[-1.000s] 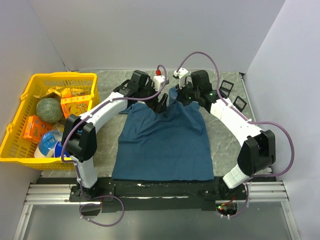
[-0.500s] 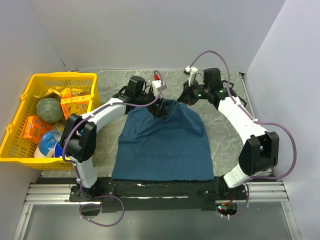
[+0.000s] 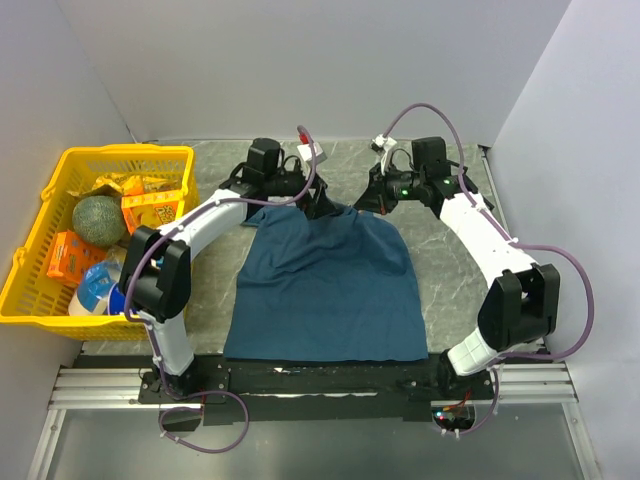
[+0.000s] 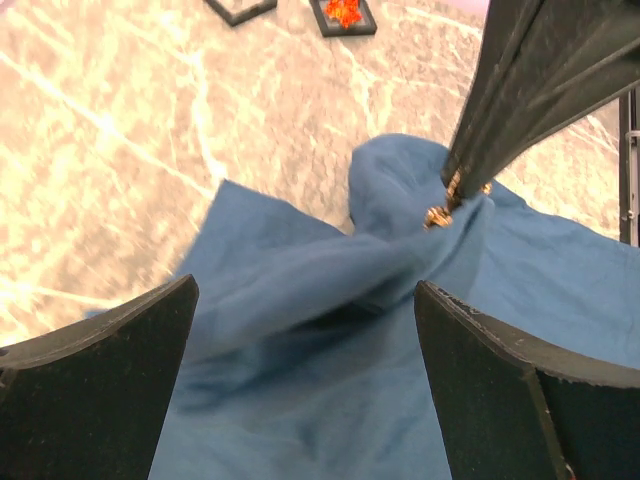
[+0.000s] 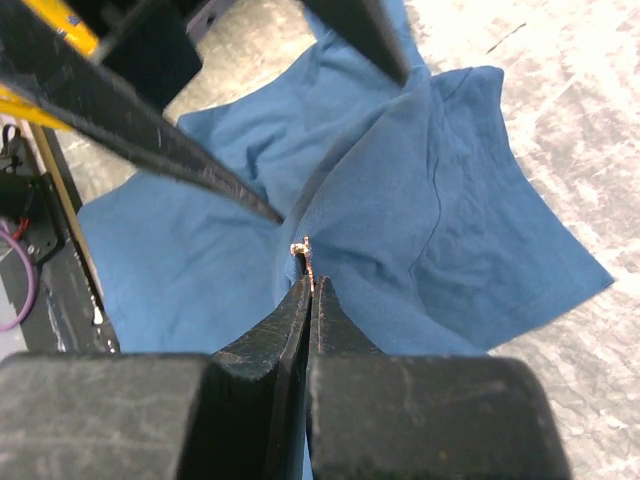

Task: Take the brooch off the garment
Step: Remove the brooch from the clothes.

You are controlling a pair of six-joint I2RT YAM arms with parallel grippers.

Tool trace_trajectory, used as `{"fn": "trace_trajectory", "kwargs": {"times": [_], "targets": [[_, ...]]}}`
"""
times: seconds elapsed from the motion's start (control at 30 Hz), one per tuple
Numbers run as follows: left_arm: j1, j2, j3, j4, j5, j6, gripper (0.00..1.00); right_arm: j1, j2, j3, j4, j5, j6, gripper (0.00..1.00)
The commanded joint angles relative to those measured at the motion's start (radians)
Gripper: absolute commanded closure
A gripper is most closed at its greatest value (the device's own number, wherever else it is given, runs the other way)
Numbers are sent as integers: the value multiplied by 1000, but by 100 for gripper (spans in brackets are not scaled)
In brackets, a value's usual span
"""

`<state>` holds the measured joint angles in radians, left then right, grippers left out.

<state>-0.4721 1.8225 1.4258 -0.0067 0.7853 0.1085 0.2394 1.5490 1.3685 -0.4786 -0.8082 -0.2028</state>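
Note:
The garment, a dark teal T-shirt, lies flat in the middle of the table with its far edge drawn up into a peak. At that peak sits the small gold brooch, and my right gripper is shut on it; the brooch still touches the cloth. My left gripper hangs open just over the raised fold, its fingers on either side and gripping nothing. From above, the left gripper and right gripper meet at the shirt's far edge.
A yellow basket of groceries stands at the left edge of the table. Two small black square frames lie at the back right, behind the right arm. White walls close the table on three sides.
The right gripper has turned almost on the spot, staying shut. The left arm has risen a little, still open. The shirt's far edge has shifted and lies flatter.

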Motion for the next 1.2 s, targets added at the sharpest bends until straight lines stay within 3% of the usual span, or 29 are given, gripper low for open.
{"fn": "trace_trajectory", "kwargs": {"times": [0.0,0.13,0.23,0.27,0.33,0.37,0.47,0.77,1.0,1.13,1.17], "targets": [[3,34,74,-21,103,68,4,3,-76,4,-17,-54,-35,100],[-10,64,84,-94,161,123,2,3,-92,0,-9,-65,-35,100],[-11,80,84,-131,204,140,15,5,-102,-12,12,-57,-27,100],[-11,83,93,-160,215,146,29,3,-104,-16,21,-54,-26,100],[-11,93,105,-191,247,154,43,3,-102,-9,24,-51,-21,100],[-13,96,114,-208,256,155,75,3,-102,-9,31,-46,-17,100],[-13,81,104,-207,278,135,97,3,-107,-19,58,6,-1,100],[-63,-32,-24,-115,327,30,99,32,-110,-69,161,208,17,100],[-128,-83,-90,37,341,-148,99,98,-113,-120,274,274,52,100],[-160,-86,-110,40,333,-150,99,107,-118,-131,317,265,83,100],[-163,-88,-113,36,328,-145,93,109,-118,-131,321,261,95,100]]}}
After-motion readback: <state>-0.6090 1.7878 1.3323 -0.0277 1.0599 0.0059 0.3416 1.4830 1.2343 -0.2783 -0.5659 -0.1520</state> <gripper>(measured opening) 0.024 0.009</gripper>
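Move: The raised garment fold that my open left hand goes for lies about 3 cm back, 3 cm to its right and 4 cm below. The brooch is some 3 cm back, 8 cm to the right and 2 cm below that hand, already pinched in my right fingertips, only 1 cm ahead and 2 cm left of my right hand, 1 cm lower. From the right hand the fold is about 7 cm left, 1 cm ahead and 3 cm below. I bring my left hand back and down about 5 cm to the fold beside the brooch and shut its fingers on the cloth. Then I draw the cloth back roughly 9 cm, also right and a little up, turning the wrist some 20 degrees clockwise overall. My right hand keeps its pinch on the brooch, easing slightly back and up, then forward, down and left. ##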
